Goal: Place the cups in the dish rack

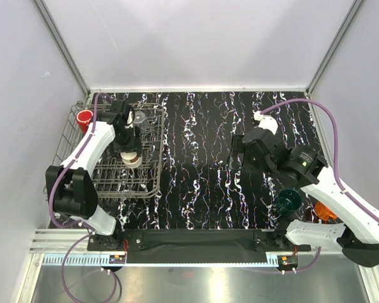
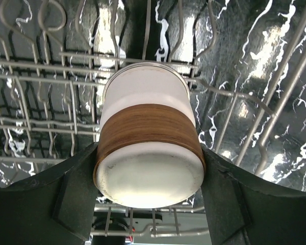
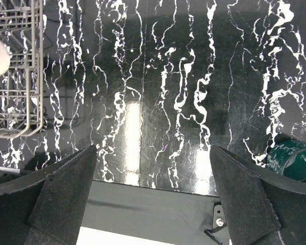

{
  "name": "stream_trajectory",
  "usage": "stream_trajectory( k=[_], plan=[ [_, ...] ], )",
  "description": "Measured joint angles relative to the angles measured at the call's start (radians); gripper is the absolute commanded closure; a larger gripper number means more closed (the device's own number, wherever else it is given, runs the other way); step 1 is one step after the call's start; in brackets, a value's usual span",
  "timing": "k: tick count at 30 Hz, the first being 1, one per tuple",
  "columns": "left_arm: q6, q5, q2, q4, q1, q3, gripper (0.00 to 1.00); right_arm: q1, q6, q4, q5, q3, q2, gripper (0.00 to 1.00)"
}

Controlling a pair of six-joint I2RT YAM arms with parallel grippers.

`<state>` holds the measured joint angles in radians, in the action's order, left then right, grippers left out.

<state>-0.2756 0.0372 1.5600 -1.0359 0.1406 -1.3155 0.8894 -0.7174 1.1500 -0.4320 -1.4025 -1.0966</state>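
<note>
The dish rack point(image 1: 68, 129) of grey wire stands at the table's left. My left gripper point(image 1: 130, 155) hangs over the rack's middle, shut on a cream cup point(image 1: 133, 162) with a brown band. In the left wrist view both fingers point(image 2: 76, 196) press the cream cup point(image 2: 148, 117), its closed base toward the camera and its mouth down among the tines point(image 2: 66, 97). A red cup point(image 1: 83, 118) and a clear cup point(image 1: 141, 117) sit in the rack's far part. My right gripper point(image 1: 235, 150) is open and holds nothing above the bare table point(image 3: 153, 189). A dark green cup point(image 1: 288, 201) and an orange cup point(image 1: 324, 211) stand at the near right.
The table top point(image 1: 202, 164) is black with white marbling. In the right wrist view the rack's corner point(image 3: 20, 76) shows at the upper left and the dark green cup point(image 3: 296, 158) at the right edge. White walls close the cell in on three sides.
</note>
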Motion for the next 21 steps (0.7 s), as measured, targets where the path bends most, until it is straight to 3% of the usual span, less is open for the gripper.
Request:
stream_trajectory(
  k=[14,17,18,21],
  plan=[
    [0.015,-0.027,0.039,0.156,-0.015,0.166,1.0,0.0,0.003,-0.006,0.031,0.0,0.023,0.0],
    [0.017,-0.026,0.038,0.183,-0.018,0.175,0.8,0.0,0.003,-0.014,0.037,0.001,0.023,0.0],
    [0.018,-0.025,0.037,0.194,-0.019,0.178,0.6,0.0,0.003,-0.017,0.041,0.002,0.023,0.0],
    [0.018,-0.025,0.033,0.222,-0.023,0.188,0.34,0.0,0.003,-0.024,0.052,0.008,0.023,0.0]
  ],
)
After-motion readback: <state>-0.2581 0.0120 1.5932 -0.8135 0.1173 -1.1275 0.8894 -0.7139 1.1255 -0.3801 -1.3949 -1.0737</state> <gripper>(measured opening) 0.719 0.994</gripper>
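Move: The left hand already holds the white cup with the brown band upside down over the dish rack; the free spot for it lies straight below, about 8 cm down. The clear cup stands some 15 cm ahead and 2 cm to the right, the clear glass 15 cm ahead and 10 cm left, the red cup 15 cm ahead and 19 cm left, all roughly 7 cm lower. From the idle right hand, the spot is about 10 cm ahead, 38 cm left and 23 cm down. Straight down, about 5 cm and mostly in one quick drop, the left hand lowers the inverted cup mouth-first among the rack's wires, easing back about 1 cm and then forward again once low. The fingers keep their grip on both sides of the cup throughout, and the wrist keeps nearly the same attitude, pointing steeply down. ##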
